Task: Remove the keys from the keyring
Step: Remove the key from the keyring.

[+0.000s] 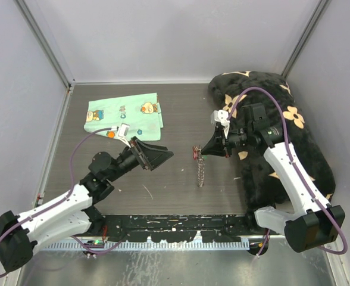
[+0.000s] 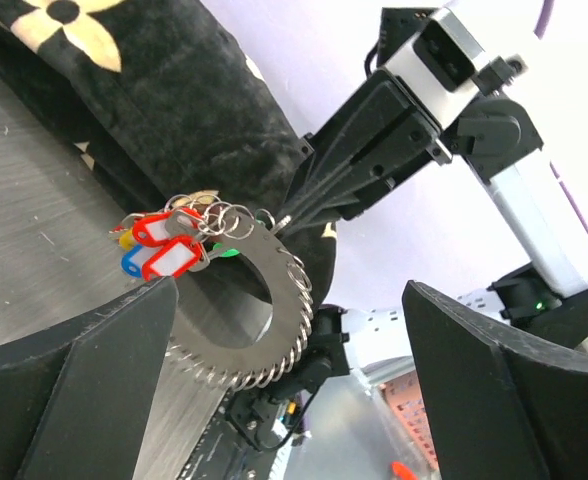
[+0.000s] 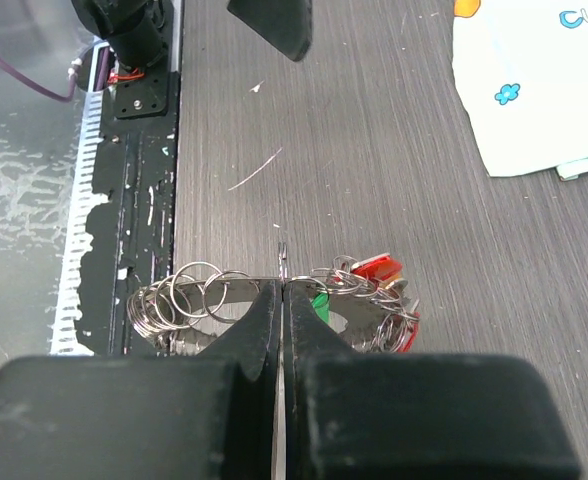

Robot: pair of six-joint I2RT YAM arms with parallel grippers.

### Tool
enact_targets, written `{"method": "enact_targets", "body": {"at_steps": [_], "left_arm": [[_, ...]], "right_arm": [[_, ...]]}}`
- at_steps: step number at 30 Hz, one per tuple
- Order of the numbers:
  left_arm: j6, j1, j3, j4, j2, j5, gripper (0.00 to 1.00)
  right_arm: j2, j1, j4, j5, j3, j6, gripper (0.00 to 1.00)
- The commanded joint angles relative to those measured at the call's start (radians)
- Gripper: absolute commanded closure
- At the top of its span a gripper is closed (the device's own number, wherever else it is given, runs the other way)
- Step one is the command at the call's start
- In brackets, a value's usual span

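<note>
The keyring [image 2: 274, 300] is a flat silver ring with small wire loops all round its rim. It hangs on edge above the table [image 1: 181, 185] in the top view, seen there as the keyring [image 1: 200, 171]. My right gripper [image 3: 281, 295] is shut on its upper rim, and the right gripper [image 2: 279, 215] shows from the left wrist too. Keys [image 2: 166, 245] with red, blue, yellow and green heads bunch at one side; the same keys [image 3: 379, 285] lie right of my fingers. My left gripper [image 2: 294, 400] stands open a little short of the ring, holding nothing.
A mint-green printed cloth [image 1: 124, 116] lies at the back left of the dark table. A black plush blanket with beige flowers [image 1: 282, 137] fills the right side under my right arm. Grey walls close the back and both sides.
</note>
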Motion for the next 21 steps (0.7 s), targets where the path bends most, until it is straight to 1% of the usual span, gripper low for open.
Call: {"method": "enact_targets", "body": {"at_steps": [1,3,6,8,10,12,16,17,18,19,20,21], "left_arm": [[0.136,-0.030,0.053,-0.127,-0.073,-0.047,0.02],[0.113,-0.030,0.001,0.016,-0.078,-0.057,0.02],[0.061,-0.030,-0.049,0.221,-0.038,-0.064,0.02],[0.067,-0.030,-0.038,0.322,0.010,-0.011,0.01],[0.067,-0.030,-0.001,0.325,0.052,0.039,0.06],[0.065,-0.031,0.036,0.284,0.081,0.078,0.11],[0.072,-0.031,0.088,0.192,0.096,0.089,0.25],[0.070,-0.032,0.093,0.185,0.096,0.084,0.32],[0.061,-0.031,0.097,0.191,0.104,0.079,0.41],[0.047,-0.033,0.099,0.201,0.116,0.071,0.48],[0.033,-0.035,0.101,0.221,0.128,0.065,0.51],[0.026,-0.039,0.102,0.251,0.144,0.062,0.59]], "right_arm": [[-0.036,-0.016,0.049,-0.059,0.009,0.009,0.99],[-0.033,-0.019,0.047,-0.069,0.010,0.012,0.99],[-0.029,-0.024,0.044,-0.082,0.009,0.012,0.99],[-0.027,-0.028,0.041,-0.089,0.009,0.012,0.99],[-0.021,-0.030,0.039,-0.100,0.010,0.011,0.99],[-0.009,-0.033,0.035,-0.112,0.013,0.012,0.99],[0.021,-0.032,0.029,-0.139,0.019,0.013,0.99],[0.026,-0.033,0.029,-0.148,0.021,0.014,0.99],[0.031,-0.031,0.029,-0.157,0.023,0.018,0.99],[0.035,-0.031,0.030,-0.165,0.023,0.022,0.99],[0.037,-0.031,0.035,-0.176,0.023,0.032,0.99],[0.039,-0.031,0.042,-0.189,0.023,0.043,0.99]]}}
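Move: The slim metal piece, taken for the key, sticks out of the right hand's shut fingertips, about 12 cm to the left hand's right, 1 cm ahead and some 3 cm lower. The red key tags lie about 3 cm ahead of the left hand, 11 cm to its right and 5 cm below; the keyring's big loop hangs about 2 cm back, 12 cm right and 7 cm below. From the right hand the key is only 1 cm to the left, otherwise level. The empty left hand bobs up and down, then goes right and up about 3 cm towards the key, half closing. ##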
